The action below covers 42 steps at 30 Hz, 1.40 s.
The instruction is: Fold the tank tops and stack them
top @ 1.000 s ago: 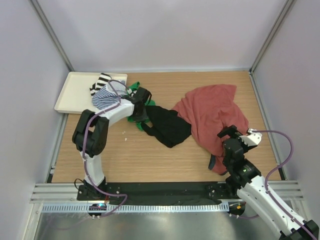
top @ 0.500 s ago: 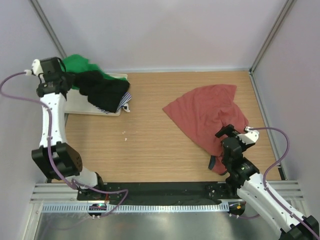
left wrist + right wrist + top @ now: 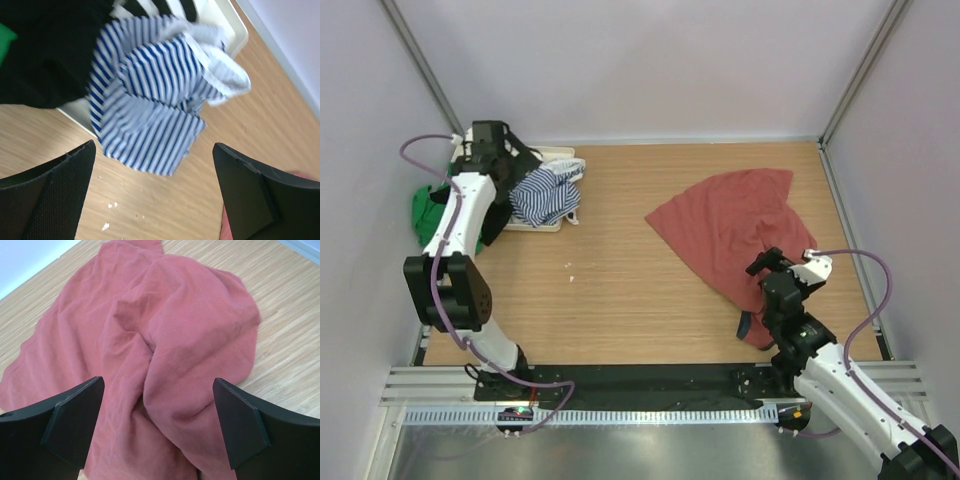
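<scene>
A brick-red tank top [image 3: 735, 232] lies crumpled on the right of the table, its dark trim [image 3: 748, 325] at the near end. My right gripper [image 3: 770, 270] hovers open over its near part, and the red cloth [image 3: 165, 335] fills the space under the gripper [image 3: 157, 385]. A navy-and-white striped tank top [image 3: 548, 193] lies bunched on the white tray [image 3: 563, 156] at the back left. My left gripper [image 3: 520, 160] stands open well above it with nothing held. In the left wrist view the striped top [image 3: 155, 100] hangs over the tray's edge [image 3: 239, 31] beyond the gripper [image 3: 154, 165].
A green garment [image 3: 424, 210] and a black one [image 3: 492, 225] lie heaped at the table's left edge beside the tray; the black cloth [image 3: 45, 50] shows in the left wrist view. Small white crumbs [image 3: 570, 266] dot the wood. Grey walls enclose the table.
My left arm swung the black and green garments from the table's middle to the far left, opened and let them drop by the tray. The right arm barely moved.
</scene>
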Tool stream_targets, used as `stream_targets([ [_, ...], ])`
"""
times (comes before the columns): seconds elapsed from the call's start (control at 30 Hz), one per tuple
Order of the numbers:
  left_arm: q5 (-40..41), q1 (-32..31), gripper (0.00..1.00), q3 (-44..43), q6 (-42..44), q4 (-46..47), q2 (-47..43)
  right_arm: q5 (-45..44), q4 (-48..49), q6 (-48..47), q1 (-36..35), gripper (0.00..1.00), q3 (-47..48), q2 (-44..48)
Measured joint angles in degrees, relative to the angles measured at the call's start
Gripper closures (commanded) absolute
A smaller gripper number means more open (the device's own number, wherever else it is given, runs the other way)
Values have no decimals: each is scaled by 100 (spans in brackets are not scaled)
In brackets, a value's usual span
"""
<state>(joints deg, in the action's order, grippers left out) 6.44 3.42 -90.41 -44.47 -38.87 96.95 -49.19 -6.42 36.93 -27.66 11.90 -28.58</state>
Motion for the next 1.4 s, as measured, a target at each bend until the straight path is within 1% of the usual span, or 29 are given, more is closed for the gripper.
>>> stream_targets([
  [0.07,107,-428,0,13,151,-35,-107,164,103,-92,0,10,0,-83],
  [0.23,238,-1875,0,35,494,-90,-649,780,516,-396,0,25,37,-573],
  [0.27,258,-2146,0,48,560,-90,-743,911,570,-450,0,27,79,-715],
  [0.4,387,-3034,0,376,721,-48,-975,1379,741,-614,0,28,352,-1440],
  [0.53,385,-3560,1,1305,750,271,-1067,1598,754,-693,0,27,723,-2214],
  [0.63,293,-3641,0,1858,745,470,-925,1655,675,-695,0,26,901,-2428],
  [0.77,170,-3641,1,1893,748,796,-398,1746,286,-621,0,26,1095,-2249],
  [0.87,129,-3668,6,1499,745,935,199,1803,-79,-415,0,27,1145,-1843],
  [0.9,125,-3676,12,1270,743,986,483,1812,-219,-343,0,27,1145,-1676],
  [1.0,118,-3692,18,584,748,1095,1294,1873,-555,-151,0,29,1145,-1287],
  [1.13,98,-3694,20,-275,732,1078,2328,1967,-892,31,0,30,1145,-883],
  [1.23,98,-3694,22,-514,708,1071,2712,2004,-1075,81,0,31,1145,-763],
  [1.33,109,-3696,32,-623,678,1036,2830,2031,-1241,103,0,32,1145,-741],
  [1.37,109,-3698,37,-654,669,1032,2835,2046,-1268,114,0,32,1145,-739],
  [1.4,105,-3705,39,-699,649,1008,2848,2065,-1287,125,0,32,1145,-734],
])
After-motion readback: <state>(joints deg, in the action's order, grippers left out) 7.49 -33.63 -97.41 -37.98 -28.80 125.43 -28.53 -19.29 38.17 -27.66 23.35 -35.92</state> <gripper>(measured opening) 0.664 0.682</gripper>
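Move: The red tank top's left corner lies roughly 33 cm to the left hand's right, about level ahead and some 20 cm lower. Nearer that hand, the blue-striped tank top is about 5 cm ahead and 11 cm right, and the black one about 4 cm ahead and 3 cm left, both some 17 cm down. From the right hand, the red top's dark-trimmed near end is about 10 cm back, 9 cm left and 11 cm down. The red tank top's left corner draws the left hand from the tray: it swings right about 30 cm in all, first rising 5 cm and easing back some 12 cm, then down and forward again, wrist turning about 40 degrees clockwise, open fingers narrowing by a third. Above the red cloth the right hand shifts some 6 cm left, dips forward and comes back, turning counter-clockwise and tipping down as its fingers narrow. ##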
